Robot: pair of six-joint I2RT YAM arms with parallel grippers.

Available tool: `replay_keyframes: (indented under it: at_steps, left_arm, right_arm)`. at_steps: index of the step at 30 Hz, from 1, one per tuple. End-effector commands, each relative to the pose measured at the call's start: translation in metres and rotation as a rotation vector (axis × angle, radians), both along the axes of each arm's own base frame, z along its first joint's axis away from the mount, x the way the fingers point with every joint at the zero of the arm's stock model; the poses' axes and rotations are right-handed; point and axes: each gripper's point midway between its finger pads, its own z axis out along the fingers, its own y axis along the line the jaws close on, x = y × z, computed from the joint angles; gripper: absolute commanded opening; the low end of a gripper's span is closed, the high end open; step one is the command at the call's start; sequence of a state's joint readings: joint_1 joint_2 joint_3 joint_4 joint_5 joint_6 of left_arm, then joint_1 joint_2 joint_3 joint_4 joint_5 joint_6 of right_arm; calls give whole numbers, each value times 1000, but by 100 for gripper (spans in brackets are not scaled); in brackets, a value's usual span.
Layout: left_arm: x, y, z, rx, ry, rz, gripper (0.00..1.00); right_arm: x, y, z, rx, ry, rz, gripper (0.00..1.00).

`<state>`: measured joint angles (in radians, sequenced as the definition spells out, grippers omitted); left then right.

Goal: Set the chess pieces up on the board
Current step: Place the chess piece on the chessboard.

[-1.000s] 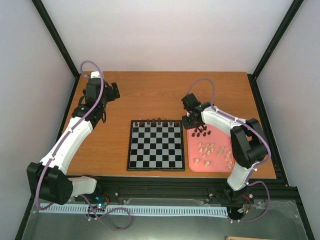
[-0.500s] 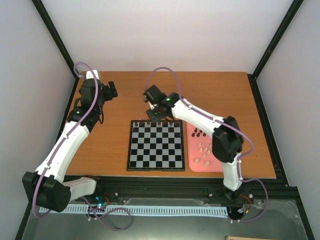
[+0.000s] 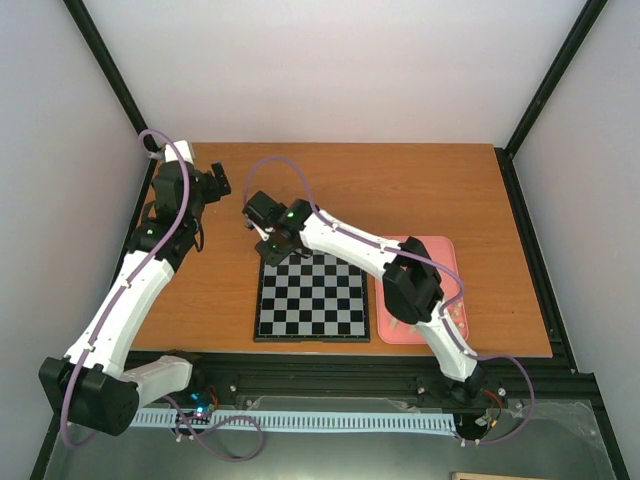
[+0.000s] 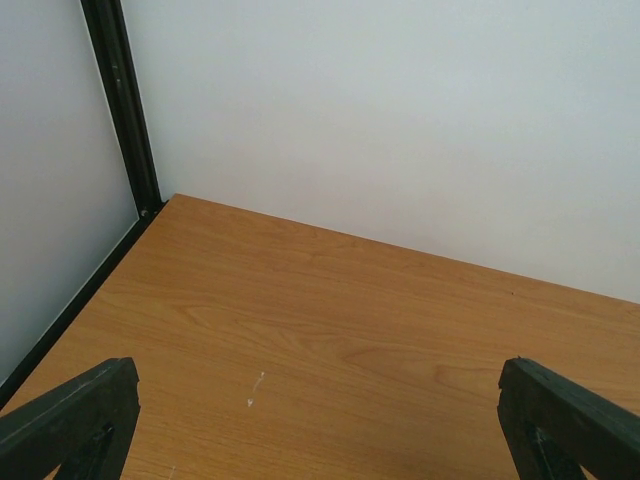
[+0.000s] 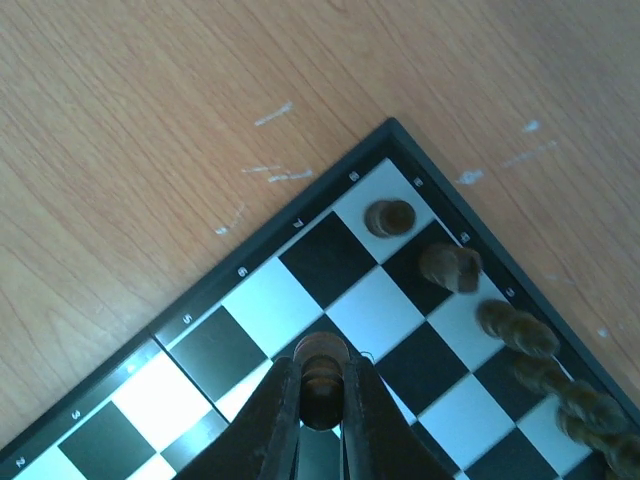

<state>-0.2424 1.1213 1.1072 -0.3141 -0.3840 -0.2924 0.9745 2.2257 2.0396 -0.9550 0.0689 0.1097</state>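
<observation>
The black-and-silver board (image 3: 312,300) lies flat in the middle of the table. My right arm reaches across it to its far left corner. There my right gripper (image 3: 268,243) (image 5: 322,378) is shut on a dark brown chess piece (image 5: 322,352), held just above the squares of the second row. In the right wrist view, several dark pieces (image 5: 390,217) stand along the board's (image 5: 330,255) far edge row, starting at the corner square. My left gripper (image 3: 215,185) (image 4: 320,430) hovers open over bare wood at the far left, with nothing between its fingers (image 4: 70,420).
The pink tray (image 3: 441,250) lies right of the board, mostly covered by my right arm. Black frame posts stand at the table's far corners, and a white wall runs behind. Bare wooden tabletop (image 4: 340,310) lies under the left gripper.
The right arm has swung left from the pink tray to the board's far left corner, staying shut. The left arm has drawn back slightly toward the far left.
</observation>
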Motion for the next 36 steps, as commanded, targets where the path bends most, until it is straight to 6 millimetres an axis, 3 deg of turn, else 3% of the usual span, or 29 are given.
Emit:
replay_keyframes:
  at_steps: [1,8,17,18,36]
  left_arm:
    - [-5,4,8,3,-26,19,100]
    - [-5,5,10,10,-30,25,100]
    - [-3,6,9,13,-29,30,100]
    - [-3,6,8,12,-27,30,100]
    - [2,5,2,20,-12,34,100]
  right_arm:
    - [-5,14,-13,-20,18,54,7]
    - [-3,26,-25,-5,37,90,7]
    - [5,27,-40,-12,49,94,8]
    - [9,31,-32,8,34,92,8]
    - [21,25,-55,1,69,77,8]
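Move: My right hand already holds a dark pawn above the board's far left corner. The empty a7 square lies about 2 cm ahead, 2 cm left and 8 cm below that hand. The rook on a8 stands around 5 cm ahead and 2 cm left; the knight on b8 about 5 cm ahead and 1 cm right, both some 6 cm lower. From my idle left hand, a7 is roughly 17 cm right, 5 cm back and 30 cm down. With my right hand I lower the pinched pawn about 5 cm towards a7, in front of the rook: first down while easing some 2 cm left, then a check in height as I shift nearly 2 cm forward, then down the last bit. My wrist tilts and turns only slightly, and my fingers keep their closed grip. ##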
